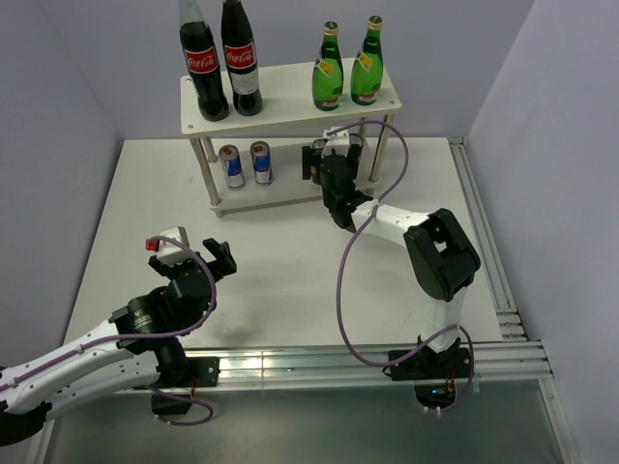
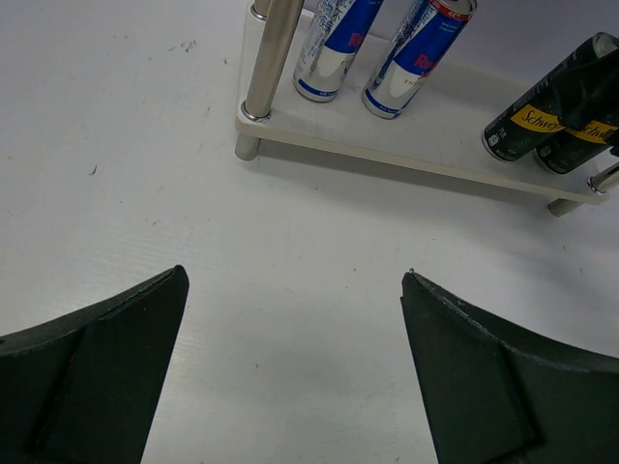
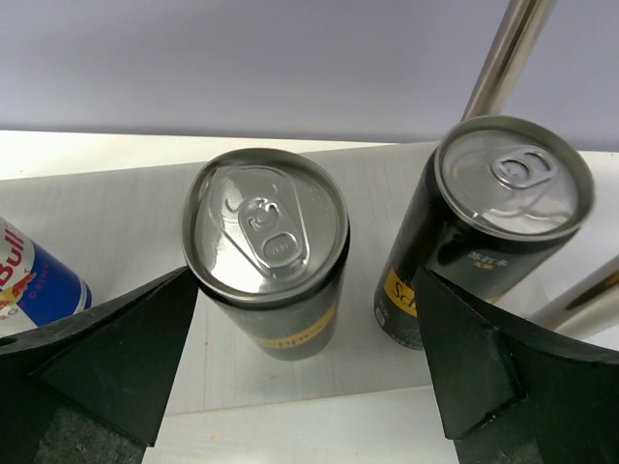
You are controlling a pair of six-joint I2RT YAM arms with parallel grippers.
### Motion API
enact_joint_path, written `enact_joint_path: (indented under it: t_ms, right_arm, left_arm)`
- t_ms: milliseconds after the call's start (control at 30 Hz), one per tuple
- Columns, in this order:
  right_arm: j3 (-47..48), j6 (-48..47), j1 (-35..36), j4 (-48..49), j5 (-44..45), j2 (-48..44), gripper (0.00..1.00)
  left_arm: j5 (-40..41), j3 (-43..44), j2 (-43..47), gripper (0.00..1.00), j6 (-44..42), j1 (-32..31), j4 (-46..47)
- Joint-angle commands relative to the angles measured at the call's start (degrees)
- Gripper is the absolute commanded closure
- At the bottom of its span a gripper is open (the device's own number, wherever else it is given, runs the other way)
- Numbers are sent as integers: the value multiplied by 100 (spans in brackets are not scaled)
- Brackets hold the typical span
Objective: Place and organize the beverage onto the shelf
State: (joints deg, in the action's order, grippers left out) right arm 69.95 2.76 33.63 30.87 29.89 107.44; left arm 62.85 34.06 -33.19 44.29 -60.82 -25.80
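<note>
The white shelf point(image 1: 285, 92) stands at the back of the table. Two green bottles point(image 1: 328, 70) are on the right of its top board. On the lower board point(image 3: 116, 193), two blue-and-silver cans point(image 1: 231, 166) stand at the left and two dark cans at the right. My right gripper point(image 3: 305, 275) is open at that board's front edge. One dark can point(image 3: 266, 217) stands upright between its fingers, and the other dark can point(image 3: 508, 184) is just behind the right finger. My left gripper point(image 2: 295, 274) is open over bare table, well in front of the shelf.
Two tall cola bottles point(image 1: 205, 68) stand on the left of the top board. A metal shelf leg point(image 3: 508, 48) rises behind the right dark can. Aluminium rails run along the table's near edge point(image 1: 338, 362) and right edge point(image 1: 484, 242). Walls close in the back and sides.
</note>
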Motion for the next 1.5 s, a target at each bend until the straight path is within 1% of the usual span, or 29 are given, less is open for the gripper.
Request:
enact_joint_path:
  t_ms: [0,200,400,500,567,600,633,667,700,733,767,800,833,867,900,933,967,1000,1033,1067,1100,1133,1200,1233,1267,1300,1367,1400,1467]
  right_arm:
    - [-131,110,74,182,-18,-434,0]
    - [-210,102,179,138,26,-619,0]
    - [-631,145,329,244,236,-1040,0]
    - [-956,242,503,183,421,-1461,0]
    - [-1264,400,662,77,780,-1988,0]
    - [-1395,452,889,-45,947,-2190,0]
    - [-1597,618,1030,-177,1358,-2627,0]
    - [-1686,759,1197,-657,1553,-2875,0]
    - [-1756,935,1547,-992,1686,-3139,0]
    - [-1870,1371,1733,-1352,1791,-3655,0]
    - [-1932,1637,1935,-1730,1958,-3921,0]
    - [-1994,1901,2337,-2482,2072,-4176,0]
    - [-2064,2460,2559,-2881,2195,-4631,0]
    - [-2126,2701,2779,-3268,2458,-4853,0]
    - [-2257,2947,3024,-3785,2530,-5264,0]
    - [-2302,3019,3453,-4008,2626,-5442,0]
    - [-2328,3124,3684,-4515,3036,-5618,0]
    - [-2320,3429,3912,-4824,3206,-5907,0]
    - [-2302,3554,4315,-5106,3373,-6040,0]
    - [-2302,3625,4484,-5500,3574,-6155,0]
    - [-2267,3809,4625,-5704,3690,-6321,0]
    - [-2223,3967,4844,-5941,3821,-6375,0]
    - [-2092,4484,5073,-6897,4180,-6480,0]
    - [-2048,4670,5136,-6902,4296,-6525,0]
    - [-2030,4802,5171,-7163,4402,-6551,0]
    - [-1995,4777,5180,-7174,4490,-6621,0]
    - [-1942,4585,5198,-7017,4596,-6692,0]
    - [-1907,4279,5198,-6920,4709,-6779,0]
    - [-1898,3795,5207,-6368,4815,-6859,0]
  left_arm:
    - [113,4,32,1,53,-27,-4]
    - [114,-5,58,1,71,-35,-13]
    - [131,-5,85,1,80,-44,-30]
    - [140,-5,85,1,88,-44,-30]
    - [122,4,76,1,88,-44,-39]
    - [131,-5,67,1,88,-44,-39]
    - [140,4,67,1,106,-53,-48]
    - [140,12,84,1,123,-53,-83]
    - [131,13,102,1,106,-53,-65]
    - [140,-5,120,1,54,-53,-13]
    - [105,-31,163,1,27,-53,22]
    - [44,-40,172,1,-52,-62,83]
    - [34,-31,164,1,-70,-62,75]
    - [8,56,111,1,-44,-71,32]
    - [-35,126,67,1,87,-71,-151]
    - [-71,196,24,1,114,-97,-197]
    - [-132,362,-47,1,115,-106,-215]
    - [-194,451,-82,2,71,-115,-258]
    - [-351,670,-100,2,36,-123,-293]
    - [-439,794,-143,2,-34,-123,-285]
    - [-579,917,-170,2,-322,-123,-233]
    - [-851,1205,-188,3,-481,-132,-137]
    - [-1229,1653,-258,3,-895,-132,-13]
    - [-1318,1778,-267,3,-1009,-141,22]
    - [-1371,1892,-284,3,-1237,-141,66]
    - [-1415,1998,-302,3,-1352,-141,136]
    - [-1512,2314,-390,2,-1720,-141,277]
    - [-1556,2533,-434,2,-1853,-141,347]
    - [-1688,2745,-565,1,-2282,-141,610]
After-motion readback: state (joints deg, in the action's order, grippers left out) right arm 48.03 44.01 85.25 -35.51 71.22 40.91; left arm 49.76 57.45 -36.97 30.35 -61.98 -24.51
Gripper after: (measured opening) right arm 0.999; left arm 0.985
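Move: The Schweppes can just set down stands free between the right hand's open fingers, about 4 cm ahead of the hand point, 1 cm to its left and 3 cm lower. The other Schweppes can is roughly 5 cm ahead and 7 cm to the right of this hand; the nearer Red Bull can is some 3 cm ahead and 15 cm to the left. From the left hand, the just-placed can lies about 32 cm ahead, 28 cm to the right and 5 cm lower. Straight back off the lower shelf, the open right hand eases away from the Schweppes cans, then pulls out fast, some 35 cm in all. It climbs about 11 cm on the way, then sinks a few while drifting right, rolling left side up. Late on, the open left hand rises about 15 cm, drifting slightly right and turning clockwise. ##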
